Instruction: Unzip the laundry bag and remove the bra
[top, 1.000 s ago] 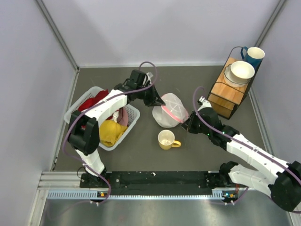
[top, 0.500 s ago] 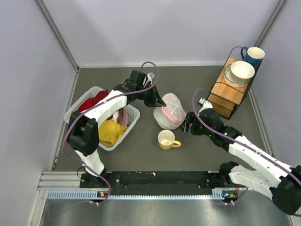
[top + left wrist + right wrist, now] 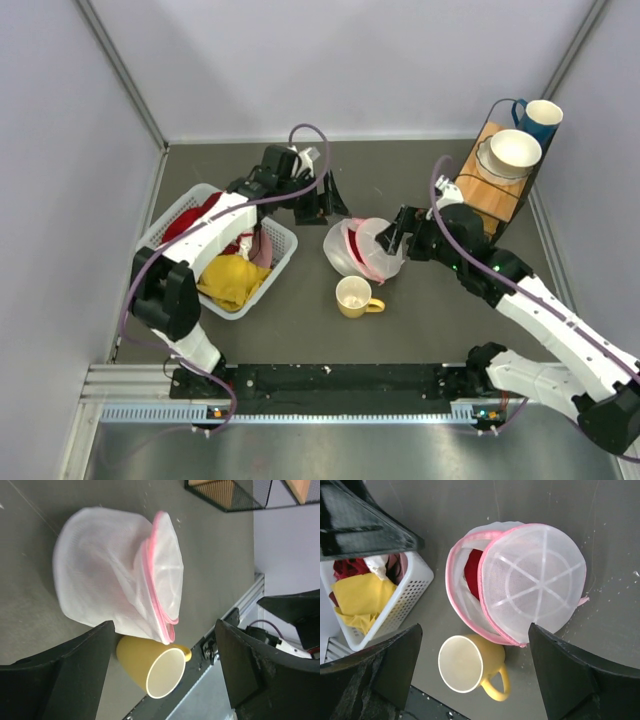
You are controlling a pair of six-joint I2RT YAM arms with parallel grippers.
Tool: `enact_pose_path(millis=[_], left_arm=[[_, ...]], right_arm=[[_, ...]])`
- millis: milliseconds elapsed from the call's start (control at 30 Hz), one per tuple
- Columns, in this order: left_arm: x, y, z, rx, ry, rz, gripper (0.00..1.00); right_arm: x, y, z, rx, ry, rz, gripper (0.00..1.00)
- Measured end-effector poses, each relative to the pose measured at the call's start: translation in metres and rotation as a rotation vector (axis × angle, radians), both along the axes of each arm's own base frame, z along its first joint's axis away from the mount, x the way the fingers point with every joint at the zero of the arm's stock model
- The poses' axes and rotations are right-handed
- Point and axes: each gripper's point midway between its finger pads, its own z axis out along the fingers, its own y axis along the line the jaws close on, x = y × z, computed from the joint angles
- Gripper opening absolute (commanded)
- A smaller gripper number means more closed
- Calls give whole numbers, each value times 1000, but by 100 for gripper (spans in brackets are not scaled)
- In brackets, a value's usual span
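Note:
The laundry bag [image 3: 362, 248] is a white mesh dome with pink zipper trim, lying on the dark table between both arms. In the right wrist view the laundry bag [image 3: 535, 577] gapes along the zipper, its lid lifted; a red patch [image 3: 473, 569] shows inside. The bra is the red thing showing through the gap. My left gripper [image 3: 327, 204] hangs open just behind and left of the bag, apart from it. My right gripper [image 3: 394, 232] stands open at the bag's right side, with nothing between its fingers. In the left wrist view the bag [image 3: 110, 575] lies beyond the open left gripper [image 3: 162, 630].
A yellow mug [image 3: 353, 296] stands touching the bag's near side. A white slatted basket [image 3: 283, 243] with red and yellow clothes sits at the left. A wooden stand [image 3: 482, 195] with bowls [image 3: 512, 152] and a blue mug [image 3: 541, 118] is at the back right.
Both grippers have opened and let go of the bag, then drawn back from it. The right arm rose and moved toward the back. The bag now lies open along its zipper.

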Motion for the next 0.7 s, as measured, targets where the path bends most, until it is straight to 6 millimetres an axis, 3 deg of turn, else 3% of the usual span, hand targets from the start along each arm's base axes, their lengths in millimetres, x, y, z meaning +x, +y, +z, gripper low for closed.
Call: enact_pose_path(millis=[133, 233, 333, 400, 467, 500, 533, 600, 700], left_arm=[[15, 8, 10, 41, -27, -2, 82], [30, -3, 17, 78, -82, -17, 76], [34, -11, 5, 111, -82, -35, 72], [33, -15, -14, 133, -43, -52, 54], [31, -18, -36, 150, 14, -71, 30], [30, -19, -50, 157, 45, -86, 12], [29, -20, -57, 159, 69, -89, 3], [23, -19, -73, 168, 111, -103, 0], [16, -17, -80, 172, 140, -114, 0]], right_arm=[[4, 3, -14, -14, 50, -14, 89], [8, 3, -23, -26, 79, -33, 89], [10, 2, -29, -31, 101, -55, 89], [12, 1, -31, -37, 108, -69, 88], [14, 2, -35, -55, 127, -76, 88], [17, 3, -38, -72, 144, -80, 89], [21, 4, -40, -92, 159, -84, 89], [30, 10, -43, -134, 173, -92, 89], [44, 24, -49, -202, 184, -91, 89]])
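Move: The near edge of the laundry bag's pink rim is about 8 cm below the open left fingers, some 1 cm ahead and 2 cm to their right. Inside, the red bra is about 1 cm ahead, 5 cm right and 12 cm down; the yellow mug stands 9 cm back, 4 cm right and 15 cm down. From the right hand the bra is about 5 cm ahead, 8 cm left and 15 cm below, the mug 5 cm back, 8 cm left and 18 cm down. Arcing first a little up and forward, the left hand then drops roughly 9 cm onto the left side of the bag's mouth, closing its wide-open fingers fully to pinch the pink rim there. Meanwhile the right hand, still wide open, sinks about 5 cm while moving some 4 cm forward and a little left towards the opening, tipping its fingers further down. ##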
